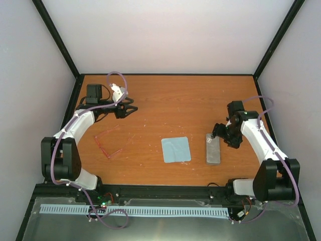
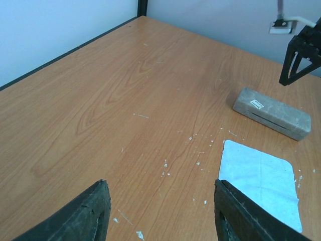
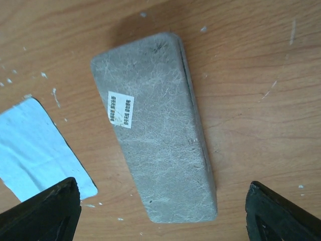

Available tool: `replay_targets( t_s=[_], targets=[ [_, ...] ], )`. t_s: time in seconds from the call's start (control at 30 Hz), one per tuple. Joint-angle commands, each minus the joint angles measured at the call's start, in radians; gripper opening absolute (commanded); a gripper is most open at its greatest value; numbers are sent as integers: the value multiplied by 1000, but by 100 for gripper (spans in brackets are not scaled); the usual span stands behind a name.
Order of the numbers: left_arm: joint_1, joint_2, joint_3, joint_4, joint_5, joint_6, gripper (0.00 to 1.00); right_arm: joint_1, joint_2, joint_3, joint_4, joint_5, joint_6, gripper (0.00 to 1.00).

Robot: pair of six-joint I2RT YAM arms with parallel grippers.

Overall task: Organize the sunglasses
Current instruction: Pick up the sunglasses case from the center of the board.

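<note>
The sunglasses (image 1: pixel 103 147), thin red-pink frame with arms spread, lie on the left part of the table and show only in the top view. My left gripper (image 1: pixel 131 109) (image 2: pixel 161 186) hovers open beyond them, with bare wood between its fingers. The grey case (image 1: pixel 213 149) (image 3: pixel 155 125) (image 2: pixel 273 113) lies closed at the right. My right gripper (image 1: pixel 216 134) (image 3: pixel 161 185) hangs open just over the case's far end, its fingertips (image 3: pixel 50 208) apart on either side, not touching it.
A light blue cloth (image 1: pixel 176 149) (image 2: pixel 261 183) (image 3: pixel 35 145) lies flat between the sunglasses and the case, just left of the case. White walls and a black frame (image 1: pixel 75 95) bound the wooden table (image 1: pixel 180 100).
</note>
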Motion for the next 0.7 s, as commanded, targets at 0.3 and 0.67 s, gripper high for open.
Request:
replay_targets(
  t_s=[0.3, 0.67],
  targets=[
    [-3, -61, -33, 10, 20, -9, 58, 122, 205, 16, 24, 53, -127, 88],
    [-3, -64, -42, 8, 11, -17, 58, 122, 351, 109, 30, 90, -163, 89]
  ],
)
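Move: The sunglasses case lies just below the open right hand, its middle about 8 cm down, some 3 cm to the left and 3 cm nearer the base, so the hand hangs over the right side of its far half. The blue cloth lies flat about 22 cm to the left of this hand and 3 cm back, some 10 cm below. From the left hand, the case is roughly 38 cm to the right, 16 cm back and 19 cm lower. No clear touch yet: the right hand sinks about 5 cm towards the far half of the sunglasses case, quickly at first and then easing, while sliding some 2 cm left to centre over it. The wrist turns about 15 degrees counter-clockwise to line up with the long sides and tips the fingertips back to point nearly straight down, fingers staying wide open on either side of the case. ##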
